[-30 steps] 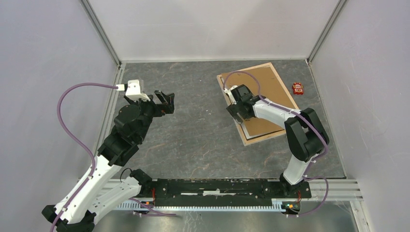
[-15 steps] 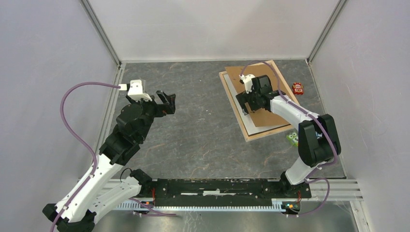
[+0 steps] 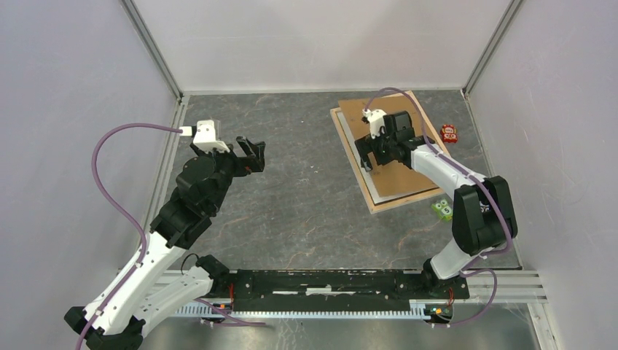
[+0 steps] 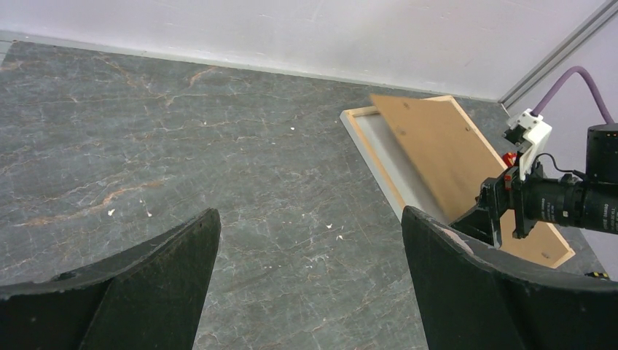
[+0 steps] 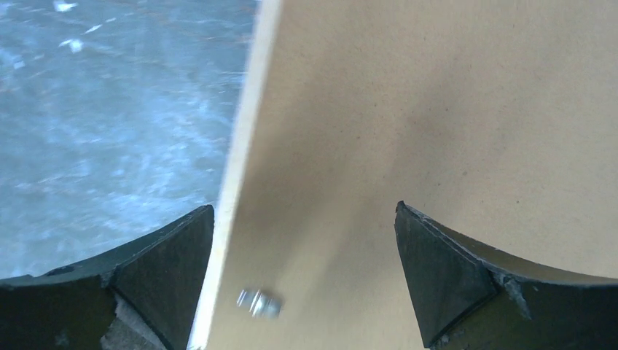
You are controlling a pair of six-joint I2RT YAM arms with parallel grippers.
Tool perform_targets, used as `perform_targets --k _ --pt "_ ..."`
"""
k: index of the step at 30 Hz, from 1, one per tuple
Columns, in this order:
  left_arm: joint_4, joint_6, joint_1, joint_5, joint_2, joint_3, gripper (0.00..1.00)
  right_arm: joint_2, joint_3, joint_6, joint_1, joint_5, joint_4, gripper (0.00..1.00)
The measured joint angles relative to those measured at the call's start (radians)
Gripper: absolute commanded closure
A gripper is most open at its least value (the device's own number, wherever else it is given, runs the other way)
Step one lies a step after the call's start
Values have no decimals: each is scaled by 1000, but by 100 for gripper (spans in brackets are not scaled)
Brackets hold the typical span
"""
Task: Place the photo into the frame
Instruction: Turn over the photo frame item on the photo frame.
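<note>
The pale wooden frame lies flat at the back right. The brown backing board sits askew on it, its left edge raised, as the left wrist view shows. A grey-white sheet shows inside the frame's left part; I cannot tell if it is the photo. My right gripper is at the board's left edge, jaws wide apart over the board, near a small metal clip. My left gripper is open and empty above the table's left side.
A small red object lies right of the frame near the wall. A small green object lies by the frame's near right corner. Walls close the table on three sides.
The right gripper moved from the frame's near left edge toward the back. The board's left edge rose and the board shifted right, uncovering the grey-white sheet. The left arm stayed still.
</note>
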Motion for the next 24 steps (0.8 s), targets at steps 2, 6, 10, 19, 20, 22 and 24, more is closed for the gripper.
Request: perform_targets --k 2,6,10,19,20,22,24 --pt "0 0 0 0 0 0 0 -7 -5 20 2 -68 -11 2" --pt "0 0 0 1 0 0 0 -10 -29 28 12 -130 -32 2" --pt "0 0 0 1 0 0 0 -19 -54 43 12 -146 -34 2" --pt "0 0 0 18 11 0 0 -18 -130 212 18 -141 81 29" --pt "0 0 0 19 13 0 0 -13 -136 227 24 -123 96 28" --pt "0 0 0 20 19 0 0 1 -138 239 45 -83 115 29" --pt "0 0 0 23 27 0 0 16 -138 245 75 -46 130 32"
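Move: The frame's left rail, the part the right hand goes for, has its middle about 5 cm to that hand's left, 1 cm back and some 8 cm below. The backing board lies askew over the frame, its middle about 7 cm right, 3 cm ahead and 6 cm down. At table height, the green toy is 17 cm right and 13 cm back, the red toy 22 cm right and 8 cm ahead. From the left hand, the rail is about 21 cm right, 11 cm ahead and 31 cm below. Back and to its left the right hand first pulls quickly off the backing board's raised left edge, then sinks as it eases further left towards the frame's left rail, ending some 3 cm back, 4 cm left and 4 cm lower. It rolls about 10 degrees, left side up, while the wide-open fingers close by roughly a quarter over the rail; whether they touch it can't be seen. ##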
